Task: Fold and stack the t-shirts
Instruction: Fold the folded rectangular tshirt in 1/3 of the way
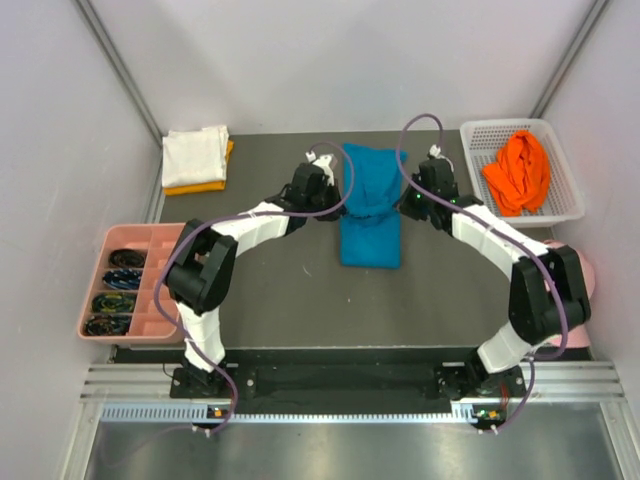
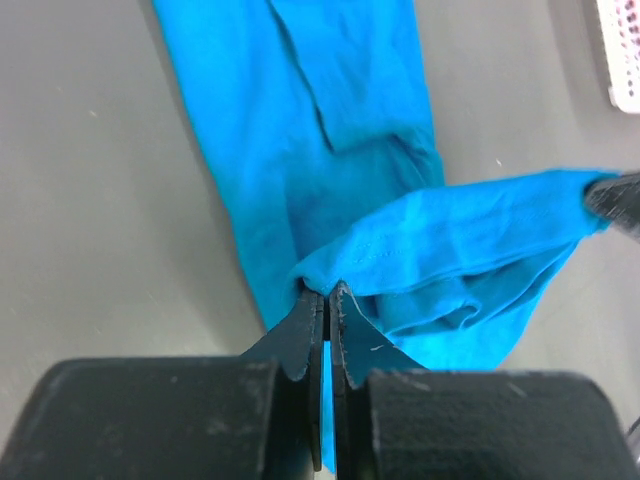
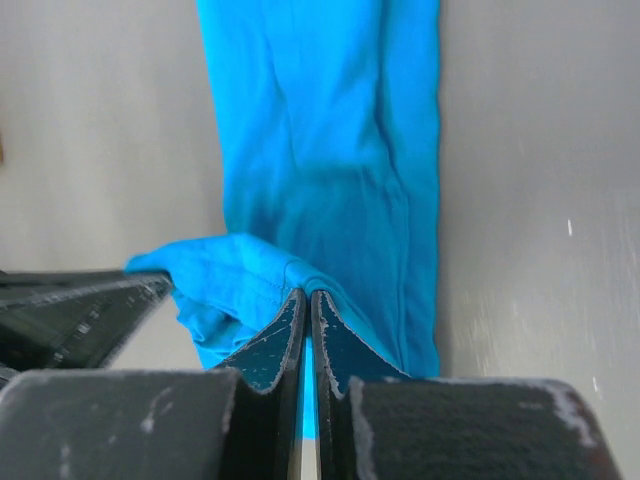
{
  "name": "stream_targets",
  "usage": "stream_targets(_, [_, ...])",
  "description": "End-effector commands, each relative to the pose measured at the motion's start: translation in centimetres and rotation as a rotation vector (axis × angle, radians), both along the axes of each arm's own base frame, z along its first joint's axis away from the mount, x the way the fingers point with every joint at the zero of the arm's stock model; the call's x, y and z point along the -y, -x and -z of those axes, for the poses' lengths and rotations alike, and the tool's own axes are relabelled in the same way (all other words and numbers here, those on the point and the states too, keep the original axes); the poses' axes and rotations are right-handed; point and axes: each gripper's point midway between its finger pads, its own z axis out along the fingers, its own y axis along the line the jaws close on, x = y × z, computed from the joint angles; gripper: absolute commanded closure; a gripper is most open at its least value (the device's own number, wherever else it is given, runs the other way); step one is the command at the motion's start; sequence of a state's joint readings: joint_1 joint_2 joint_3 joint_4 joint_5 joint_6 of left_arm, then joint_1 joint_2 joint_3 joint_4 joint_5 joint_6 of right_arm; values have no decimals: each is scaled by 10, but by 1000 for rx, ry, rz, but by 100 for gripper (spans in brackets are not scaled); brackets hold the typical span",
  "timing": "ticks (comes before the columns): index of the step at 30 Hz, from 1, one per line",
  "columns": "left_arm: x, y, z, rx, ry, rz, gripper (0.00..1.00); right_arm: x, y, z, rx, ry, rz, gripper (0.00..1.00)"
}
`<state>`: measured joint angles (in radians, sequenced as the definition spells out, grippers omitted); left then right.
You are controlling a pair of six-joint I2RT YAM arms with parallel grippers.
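The teal-blue t-shirt (image 1: 370, 245) lies as a long narrow strip in the middle of the table, its far part lifted. My left gripper (image 1: 335, 192) is shut on the lifted edge's left corner (image 2: 327, 292). The right gripper (image 1: 410, 197) is shut on the other corner (image 3: 307, 295). Between them the held edge (image 2: 470, 235) stretches over the flat cloth (image 3: 330, 150). A folded white t-shirt (image 1: 195, 153) rests on a yellow-orange one (image 1: 197, 187) at the far left. A bright orange t-shirt (image 1: 520, 170) is crumpled in a basket.
A white mesh basket (image 1: 505, 127) stands at the far right. At the table's left edge a pink compartment tray (image 1: 165, 290) holds dark coiled items. Something pink (image 1: 586, 272) shows behind the right arm's elbow. Grey walls close in both sides.
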<state>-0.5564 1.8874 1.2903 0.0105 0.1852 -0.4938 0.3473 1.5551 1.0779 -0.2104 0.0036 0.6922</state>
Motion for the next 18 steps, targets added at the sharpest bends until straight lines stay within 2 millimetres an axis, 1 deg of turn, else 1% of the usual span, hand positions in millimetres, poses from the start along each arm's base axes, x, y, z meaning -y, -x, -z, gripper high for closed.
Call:
stream_targets(1, [4,-34,-22,80,66,15,100,-3,-46,-34,111,-59,-19,100])
stream_targets(2, [3,-37,-20,77,68,15,100,-4,-54,-31,106,-60,-18,100])
stream_targets(3, [2,-43,-22,82,72,10,100,-5,-57,-29,102,-60,-18,100])
stream_targets(4, [1,-47,-16,76,71,8,100,-5,-59,-28,98,-64,-21,100])
stream_targets(5, [2,-48,-14,72,77,17,100,-5,-64,-28,101,-69,-19,100])
stream_targets(6, [2,-53,-9,67,79,14,100,-4,-67,-20,88,-67,-18,100])
stream_targets(7, [2,-55,-7,63,82,13,100,-5,-68,-16,78,-70,-20,100])
stream_targets(8, [4,-59,-9,68,94,19,100,-4,-70,-16,80,-72,-18,100])
stream_targets(9, [5,-61,-1,53,91,22,100,-5,-72,-10,67,-70,-18,100])
stream_targets(10, [6,-62,2,49,94,23,100,-5,-72,-7,62,-72,-20,100])
stream_targets(11, [10,-66,-2,53,109,31,100,-5,-73,-5,60,-72,-19,100])
stream_targets(12, [11,-67,5,40,108,35,100,-4,-74,0,51,-70,-18,100])
stream_targets(14, [15,-73,2,45,118,44,100,-4,-74,4,43,-67,-16,100])
stream_targets(15, [17,-73,6,38,119,50,100,-3,-75,7,39,-64,-12,100])
stream_targets(17, [19,-79,4,47,125,52,100,-1,-77,13,29,-65,-8,100])
stream_targets(18, [20,-80,8,39,124,55,100,-1,-79,13,30,-67,-8,100])
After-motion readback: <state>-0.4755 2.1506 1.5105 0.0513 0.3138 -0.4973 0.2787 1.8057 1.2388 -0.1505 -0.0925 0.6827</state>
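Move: The left hand pinches the raised hem's left corner; the spot on the t-shirt strip for the hem's middle is about 6 cm ahead, 7 cm to the right and perhaps 9 cm below. From the right hand, pinching the other corner, it is some 5 cm ahead, 7 cm left and 11 cm below. Beyond that spot the shirt's far edge lies roughly 11 cm farther out, its near bend about 19 cm closer in; the white basket stands some 30 cm right of the right hand and 8 cm ahead. Both hands, fingers still shut on the corners, carry the hem forward together over the lying t-shirt by about 6 cm, and sink towards it as they go. The right hand makes nearly all its reach first and then goes almost straight down about 3 cm, while the left keeps easing forward as it drops some 3.5 cm, the wrists hardly turning and the hem kept stretched between the two grippers. ##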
